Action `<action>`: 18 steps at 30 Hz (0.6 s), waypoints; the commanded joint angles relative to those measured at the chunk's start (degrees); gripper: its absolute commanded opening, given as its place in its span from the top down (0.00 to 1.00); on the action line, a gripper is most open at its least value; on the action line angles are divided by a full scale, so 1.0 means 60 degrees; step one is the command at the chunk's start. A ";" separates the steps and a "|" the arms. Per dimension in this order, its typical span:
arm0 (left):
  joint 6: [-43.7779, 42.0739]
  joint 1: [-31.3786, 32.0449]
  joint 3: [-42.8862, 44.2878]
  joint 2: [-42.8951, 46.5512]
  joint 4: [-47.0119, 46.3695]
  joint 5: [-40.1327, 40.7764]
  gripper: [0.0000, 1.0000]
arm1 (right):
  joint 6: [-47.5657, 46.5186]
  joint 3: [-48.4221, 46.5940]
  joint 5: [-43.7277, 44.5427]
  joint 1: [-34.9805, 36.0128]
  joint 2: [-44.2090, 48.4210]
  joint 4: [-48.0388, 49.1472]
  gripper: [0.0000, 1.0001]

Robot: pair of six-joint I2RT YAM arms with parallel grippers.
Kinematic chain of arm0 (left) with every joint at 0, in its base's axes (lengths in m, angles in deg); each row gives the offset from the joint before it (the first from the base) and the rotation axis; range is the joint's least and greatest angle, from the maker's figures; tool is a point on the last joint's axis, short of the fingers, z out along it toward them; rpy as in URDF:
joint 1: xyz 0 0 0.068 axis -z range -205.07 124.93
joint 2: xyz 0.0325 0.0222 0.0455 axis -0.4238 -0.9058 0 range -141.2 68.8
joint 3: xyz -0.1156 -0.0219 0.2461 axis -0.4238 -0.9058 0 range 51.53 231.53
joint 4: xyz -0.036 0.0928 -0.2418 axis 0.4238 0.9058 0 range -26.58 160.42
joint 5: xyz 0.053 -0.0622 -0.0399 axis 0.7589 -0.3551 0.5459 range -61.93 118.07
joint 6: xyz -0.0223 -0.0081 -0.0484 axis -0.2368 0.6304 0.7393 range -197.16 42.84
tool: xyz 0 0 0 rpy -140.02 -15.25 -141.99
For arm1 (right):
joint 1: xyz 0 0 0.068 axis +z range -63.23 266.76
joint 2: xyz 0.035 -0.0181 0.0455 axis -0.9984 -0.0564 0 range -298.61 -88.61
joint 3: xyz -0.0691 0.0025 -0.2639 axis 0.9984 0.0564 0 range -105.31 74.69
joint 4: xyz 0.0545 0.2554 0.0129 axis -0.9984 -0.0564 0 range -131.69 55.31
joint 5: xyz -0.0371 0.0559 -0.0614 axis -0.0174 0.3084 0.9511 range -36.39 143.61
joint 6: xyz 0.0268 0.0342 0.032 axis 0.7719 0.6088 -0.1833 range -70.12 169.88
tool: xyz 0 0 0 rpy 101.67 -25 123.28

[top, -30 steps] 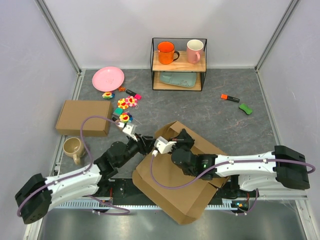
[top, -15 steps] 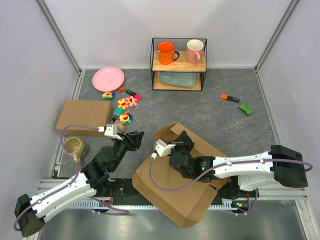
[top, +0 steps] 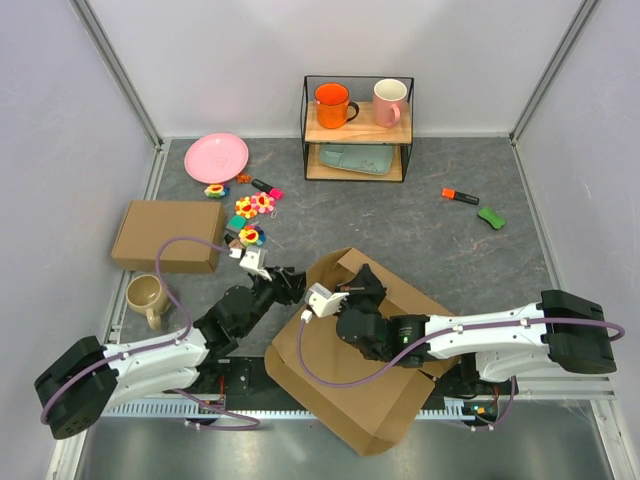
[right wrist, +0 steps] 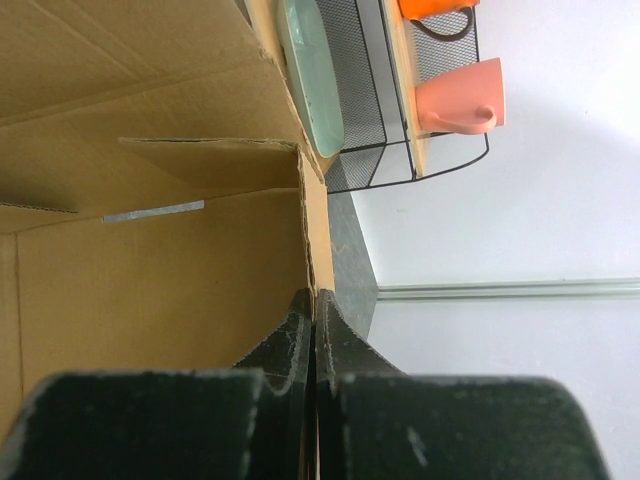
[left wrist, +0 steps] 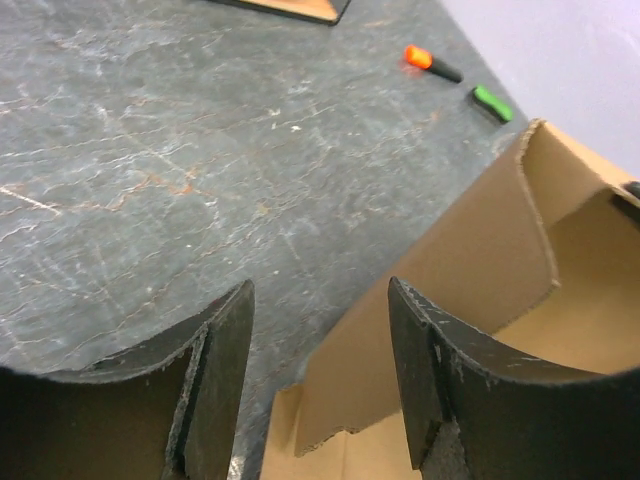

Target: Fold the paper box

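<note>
The paper box point(top: 350, 385) is a large brown cardboard sheet with raised walls, lying near the front of the table between my arms. My right gripper point(top: 364, 278) is shut on the top edge of an upright wall of the box point(right wrist: 150, 270), and the thin cardboard shows pinched between its fingertips point(right wrist: 314, 300). Just left of the box's far-left corner, my left gripper point(top: 292, 280) is open. In the left wrist view its jaws point(left wrist: 320, 330) stand wide apart, with the box's side flap point(left wrist: 470, 270) just beyond them and untouched.
A second closed cardboard box point(top: 168, 235) and a beige mug point(top: 146, 295) sit at the left. Behind are a pink plate point(top: 216, 157), small colourful toys point(top: 250, 210) and a wire shelf point(top: 358, 128) with two mugs. An orange marker point(top: 460, 196) and a green piece point(top: 491, 216) lie at the right.
My left gripper drew back to the left, then returned to the box's left corner with its jaws wider. The right gripper kept its hold on the wall.
</note>
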 commanded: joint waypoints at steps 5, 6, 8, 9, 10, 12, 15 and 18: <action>-0.0375 0.0011 -0.0563 -0.0324 -0.3357 -0.1586 0.36 | 0.1288 0.0353 -0.1497 0.0189 -0.0382 -0.0988 1.00; -0.0302 0.0025 -0.0519 -0.0485 -0.3505 -0.1762 0.36 | 0.1331 0.0353 -0.1526 0.0174 -0.0396 -0.0988 1.00; -0.0156 0.0040 -0.0563 -0.0969 -0.3856 -0.2348 0.36 | 0.1376 0.0382 -0.1570 0.0189 -0.0382 -0.0988 1.00; -0.0010 0.0113 -0.0722 -0.1159 -0.4481 -0.2509 0.36 | 0.1376 0.0382 -0.1585 0.0189 -0.0367 -0.0988 1.00; 0.0035 0.0172 -0.0825 -0.1407 -0.4777 -0.2627 0.36 | 0.1405 0.0382 -0.1599 0.0189 -0.0367 -0.0988 1.00; 0.0079 0.0289 -0.1060 -0.1629 -0.5291 -0.2643 0.35 | 0.1405 0.0353 -0.1629 0.0174 -0.0382 -0.0988 1.00; -0.0124 0.0348 -0.1017 -0.1937 -0.5600 -0.2906 0.34 | 0.1449 0.0295 -0.1775 0.0189 -0.0353 -0.0944 1.00; -0.0330 0.0392 -0.0915 -0.2273 -0.5995 -0.3082 0.32 | 0.1478 0.0236 -0.1878 0.0189 -0.0323 -0.0886 1.00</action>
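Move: The box's raised end flap stands just off the left fingertips, its middle about 6 cm to their right and 4 cm ahead, roughly at their height. The box corner it hinges on lies some 12 cm right and 9 cm ahead; the flower toy is on the table about 15 cm left and 13 cm ahead. From the right hand, pinching the wall's top edge, the flap's middle is some 9 cm left, 1 cm ahead and 4 cm lower. With its fingertips on the flap's outer face, the left hand pushes the flap inward towards the right hand, sweeping about 5 cm right and 4 cm back while rising some 2 cm. The wrist swings about 20 degrees clockwise and the fingers stay open. The right hand stays put, still pinching the wall edge. ##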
